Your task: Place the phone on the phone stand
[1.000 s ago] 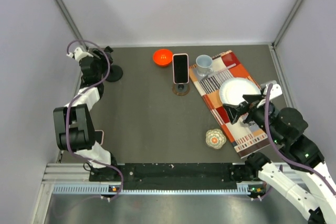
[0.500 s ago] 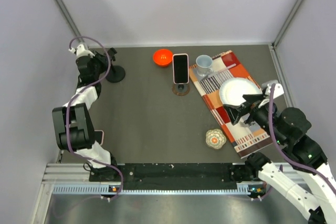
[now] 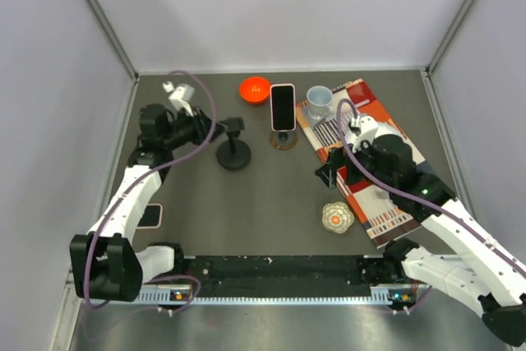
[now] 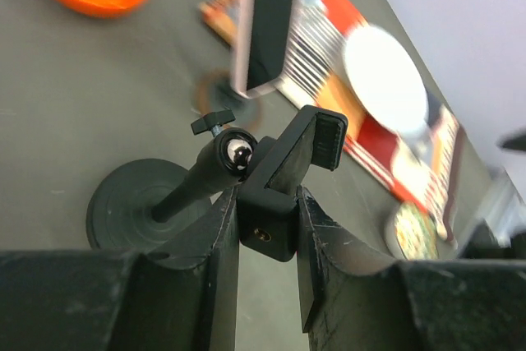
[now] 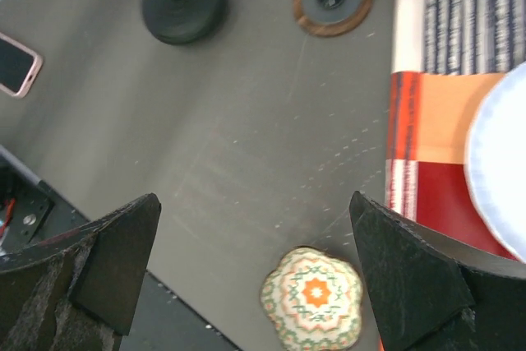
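Observation:
The black phone stand (image 3: 234, 152) is held in the air left of the table's middle. My left gripper (image 3: 215, 128) is shut on its clamp head (image 4: 283, 172), with the ball joint and stem just beyond the fingers (image 4: 220, 228). A pink-cased phone (image 3: 150, 215) lies flat near the left front edge, and shows in the right wrist view as the phone (image 5: 16, 63). A second pink-cased phone (image 3: 282, 107) stands upright on a round wooden holder (image 3: 283, 139). My right gripper (image 3: 329, 172) hangs open over bare table, above a patterned coaster (image 5: 316, 297).
An orange bowl (image 3: 255, 88) sits at the back. A striped placemat (image 3: 394, 203) on the right carries a clear cup (image 3: 320, 99) and a white plate (image 3: 366, 139). The patterned coaster (image 3: 337, 217) lies by the mat's near corner.
My left gripper closed on the stand's clamp and carried the stand from the back left corner toward the middle. My right arm swung left and forward over the table.

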Robot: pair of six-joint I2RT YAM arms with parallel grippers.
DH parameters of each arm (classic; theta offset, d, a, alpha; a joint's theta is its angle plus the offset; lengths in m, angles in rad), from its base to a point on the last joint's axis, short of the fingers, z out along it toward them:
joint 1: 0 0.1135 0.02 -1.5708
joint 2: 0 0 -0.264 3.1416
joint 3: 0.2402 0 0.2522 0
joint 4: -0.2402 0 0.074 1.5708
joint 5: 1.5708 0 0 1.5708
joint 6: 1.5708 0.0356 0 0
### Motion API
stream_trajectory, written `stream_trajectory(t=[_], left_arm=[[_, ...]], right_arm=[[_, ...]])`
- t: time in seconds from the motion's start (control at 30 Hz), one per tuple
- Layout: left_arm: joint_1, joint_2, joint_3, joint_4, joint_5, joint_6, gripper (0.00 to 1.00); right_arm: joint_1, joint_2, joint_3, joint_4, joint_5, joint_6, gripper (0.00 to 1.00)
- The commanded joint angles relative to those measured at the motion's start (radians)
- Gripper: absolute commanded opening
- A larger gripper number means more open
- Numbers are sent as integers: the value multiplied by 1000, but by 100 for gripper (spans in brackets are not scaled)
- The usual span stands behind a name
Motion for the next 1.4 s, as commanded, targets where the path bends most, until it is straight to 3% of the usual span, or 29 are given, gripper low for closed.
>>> stream_trajectory(t=[0.0,0.07,0.3,0.4,0.5,0.7,0.73,0.83,1.03,1.2,1.33,1.37], left_arm=[[-122,-22,1,-29,175,139,0],[-135,-25,1,-95,174,136,0],[-174,-154,-149,-23,229,81,0],[-181,-190,-192,-40,218,84,0],[-182,-213,-212,-90,197,107,0],[-184,-225,-212,-115,160,102,0],[-184,-229,-214,-120,157,102,0],[-185,-240,-215,-135,134,100,0],[-193,-251,-215,-150,106,93,0],[-193,-239,-200,-189,80,105,0],[-191,-220,-179,-244,65,137,0],[-193,-220,-173,-261,54,151,8]], right_arm=[[83,36,7,70,22,112,99],[126,27,7,73,41,156,99],[159,0,-46,117,45,288,99],[232,51,-30,142,94,319,99],[330,114,-21,215,205,322,95],[493,316,65,332,506,299,78],[551,380,101,347,593,285,78],[603,485,167,407,652,247,78],[613,589,228,496,717,205,69],[611,645,228,600,695,176,55],[613,652,231,590,691,175,55],[611,645,229,581,683,173,56]])
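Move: The left hand holds the black stand by its clamp. The right gripper it is being taken to lies about 28 cm to its right and 14 cm back, roughly level. From the open right hand, that clamp is some 27 cm left, 14 cm ahead and slightly above. The phone already on the wood-based stand is about 21 cm ahead and 11 cm left of the right hand, and lower; the flower coaster lies 17 cm below, about 6 cm right and 2 cm back. Keeping its pinch on the black stand's clamp, the left hand draws it about 11 cm back, 6 cm right and some 4 cm down, turning about 20 degrees clockwise, then holds almost still. The right hand sweeps some 20 cm left towards it, easing back a little, then forward, and narrows to about half open with its fingertips at the clamp's free end. ##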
